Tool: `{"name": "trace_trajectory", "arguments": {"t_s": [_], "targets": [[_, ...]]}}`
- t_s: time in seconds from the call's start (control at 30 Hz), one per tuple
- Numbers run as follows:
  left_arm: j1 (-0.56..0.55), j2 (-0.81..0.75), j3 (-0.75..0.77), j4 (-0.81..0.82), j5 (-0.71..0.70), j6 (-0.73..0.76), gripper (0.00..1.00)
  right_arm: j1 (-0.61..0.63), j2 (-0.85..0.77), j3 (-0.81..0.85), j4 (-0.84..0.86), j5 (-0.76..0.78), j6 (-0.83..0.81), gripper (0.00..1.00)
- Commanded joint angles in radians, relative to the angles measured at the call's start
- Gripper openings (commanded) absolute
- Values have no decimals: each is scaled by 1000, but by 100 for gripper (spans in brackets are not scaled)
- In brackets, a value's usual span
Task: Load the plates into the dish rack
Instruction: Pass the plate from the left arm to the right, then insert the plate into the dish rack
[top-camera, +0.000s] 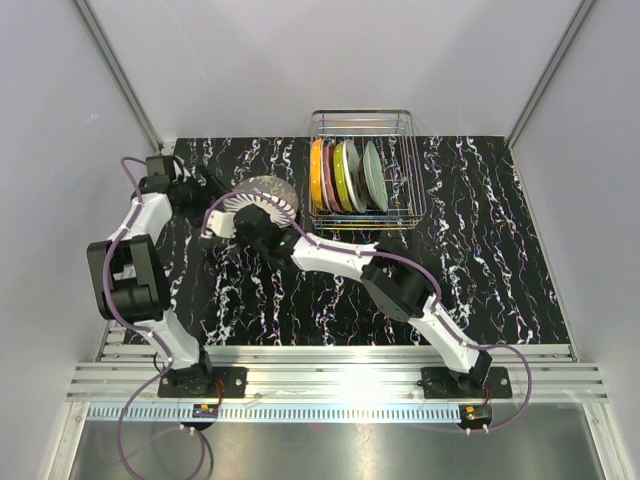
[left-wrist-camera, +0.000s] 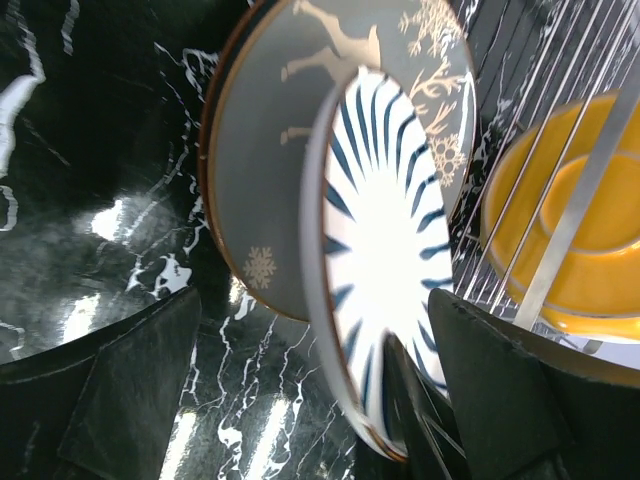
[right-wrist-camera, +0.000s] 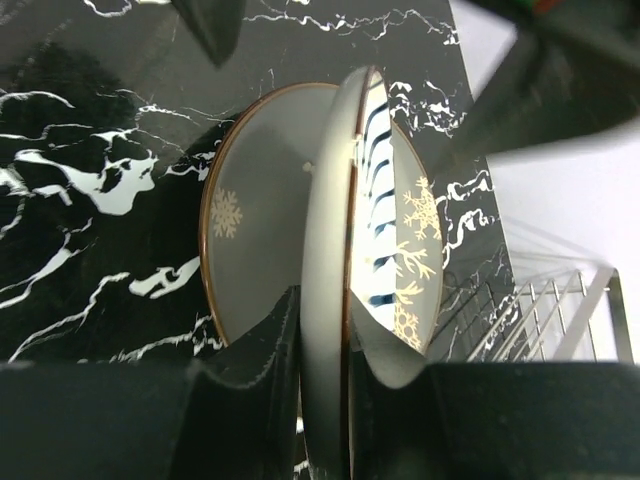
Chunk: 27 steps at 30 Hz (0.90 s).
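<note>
A white plate with dark blue stripes (right-wrist-camera: 330, 230) stands on edge, tilted up off a grey-brown deer plate (right-wrist-camera: 255, 240) that lies flat on the table. My right gripper (right-wrist-camera: 325, 320) is shut on the striped plate's near rim, one finger on each face. My left gripper (left-wrist-camera: 320, 400) is open, with its fingers (left-wrist-camera: 130, 400) wide on either side of the striped plate (left-wrist-camera: 385, 250) and not touching it. In the top view both grippers (top-camera: 210, 185) (top-camera: 258, 228) meet at these two plates (top-camera: 262, 203), left of the dish rack (top-camera: 400, 135).
The wire dish rack (left-wrist-camera: 560, 200) holds several plates upright, an orange one (top-camera: 317, 175) at its left end and a pale green one (top-camera: 375, 178) at the right. The black marbled table (top-camera: 480, 250) has white walls on three sides.
</note>
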Motion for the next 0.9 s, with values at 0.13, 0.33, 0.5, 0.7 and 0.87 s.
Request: {"name": "trace_trajectory", "arguments": {"t_s": [0.13,0.33,0.5,0.7,0.87], "targets": [[49,-90,16,4,-49,23,99,33,-284,-104,148,11,8,0],[72,-112,21,-1,-64,38,99,73,-474,-244,170,-15,97,0],[76,-133,21,-10,-95,54,99,79,-612,-337,170,-38,197,0],[76,-150,16,1,-78,55,99,79,-806,-442,239,9,344,0],[72,-161,4,9,-89,51,99,73,-933,-468,247,133,364,0]]}}
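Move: The right hand already pinches the striped plate. The dish rack's middle lies some 28 cm to its right, 10 cm ahead and a little lower, with the green plate near that middle, about 29 cm right and 9 cm ahead. The grey deer plate lies roughly 10 cm below and 3 cm ahead. From the left hand, the rack is about 37 cm right and 6 cm ahead; the striped plate's middle is some 8 cm right and 1 cm back. The right fingers keep their pinch on the striped plate's rim and lift it away from the deer plate and the left hand, about 24 cm up, gaining speed, while drawing back some 12 cm and right 10 cm; late on, the wrist rolls some 30 degrees, bringing the fingers level. The left hand, already wide open, backs off about 4 cm left and as much up. ##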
